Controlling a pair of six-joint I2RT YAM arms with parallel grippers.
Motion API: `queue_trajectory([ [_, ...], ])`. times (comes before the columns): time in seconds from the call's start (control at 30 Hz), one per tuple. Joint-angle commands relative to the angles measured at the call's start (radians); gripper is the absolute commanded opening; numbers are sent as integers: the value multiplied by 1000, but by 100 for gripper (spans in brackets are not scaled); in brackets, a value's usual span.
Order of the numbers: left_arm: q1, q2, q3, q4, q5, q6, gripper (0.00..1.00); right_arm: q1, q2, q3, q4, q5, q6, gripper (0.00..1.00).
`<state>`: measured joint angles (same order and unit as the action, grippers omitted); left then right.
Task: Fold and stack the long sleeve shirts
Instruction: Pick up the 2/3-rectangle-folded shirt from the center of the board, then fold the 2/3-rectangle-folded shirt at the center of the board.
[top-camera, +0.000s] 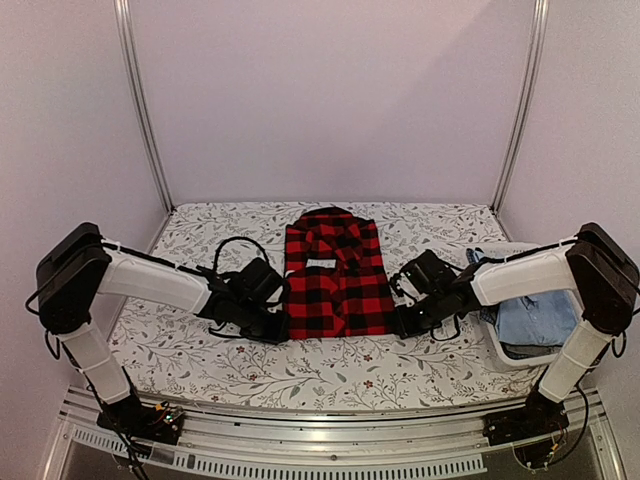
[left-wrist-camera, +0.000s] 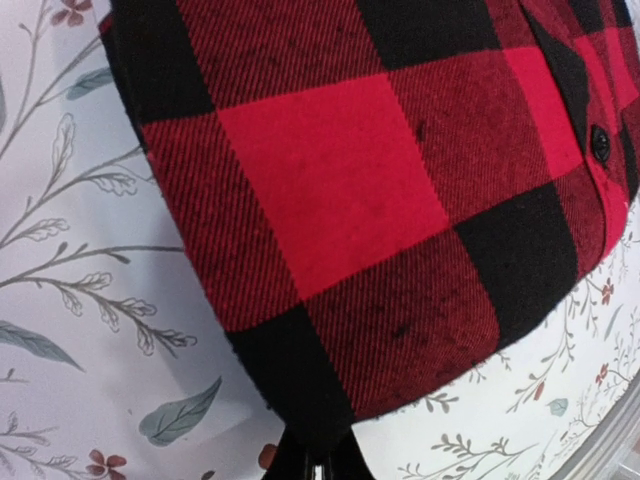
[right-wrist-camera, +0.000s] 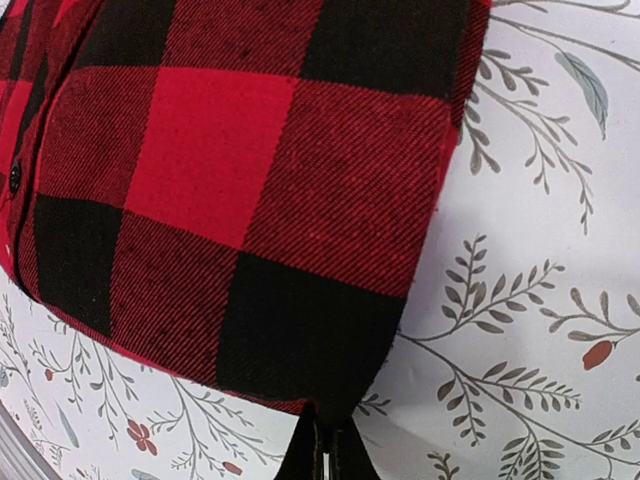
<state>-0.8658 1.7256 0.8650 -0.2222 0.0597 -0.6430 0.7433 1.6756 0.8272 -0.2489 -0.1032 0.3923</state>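
A red-and-black check long sleeve shirt (top-camera: 335, 280) lies folded into a narrow rectangle at the middle of the table, collar at the far end. My left gripper (top-camera: 278, 330) is at its near left corner and my right gripper (top-camera: 398, 325) at its near right corner. In the left wrist view the shirt (left-wrist-camera: 330, 180) runs down to a black corner that sits between the shut jaws of the left gripper (left-wrist-camera: 318, 462). The right wrist view shows the shirt (right-wrist-camera: 230, 200) with its black corner pinched in the shut right gripper (right-wrist-camera: 330, 455).
The table wears a white cloth with a floral print (top-camera: 200, 360). A white basket (top-camera: 497, 345) holding blue garments (top-camera: 535, 318) stands at the right edge, just behind my right arm. Metal posts and pale walls enclose the back.
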Motion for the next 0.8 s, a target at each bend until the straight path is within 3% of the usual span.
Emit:
queue_trajectory([
  [0.0, -23, -63, -40, -45, -2, -17, 0, 32, -19, -15, -75, 1, 7, 0],
  [0.47, -143, -373, -148, -258, -3, -194, 0, 164, -314, -122, -212, -26, 189, 0],
  [0.67, -147, -490, -41, -386, -27, -187, 0, 173, -433, 48, -346, 3, 203, 0],
  [0.77, -63, -478, 58, -402, -7, -113, 0, 128, -407, 166, -356, 9, 162, 0],
])
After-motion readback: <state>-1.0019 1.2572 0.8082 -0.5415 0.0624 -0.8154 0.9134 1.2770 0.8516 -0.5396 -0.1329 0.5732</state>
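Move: Between the hands and reaching ahead of them lies the folded shirt, its two near corners already pinched in the shut fingers. Its middle is some 22 cm ahead of both hands, about 9 cm to the right of the left one and 12 cm to the left of the right one. The white patch is about 23 cm ahead of the left hand and 6 cm to its right. The basket stands roughly 27 cm right of the right hand, 6 cm ahead and slightly higher. Keeping their pinch on the shirt's near corners, both hands draw it back towards the bases by about 8 cm, almost level at first. They then climb more and more steeply to some 10 cm up, edging forward again by about a centimetre at the very end. The left hand also eases about 2 cm left. ##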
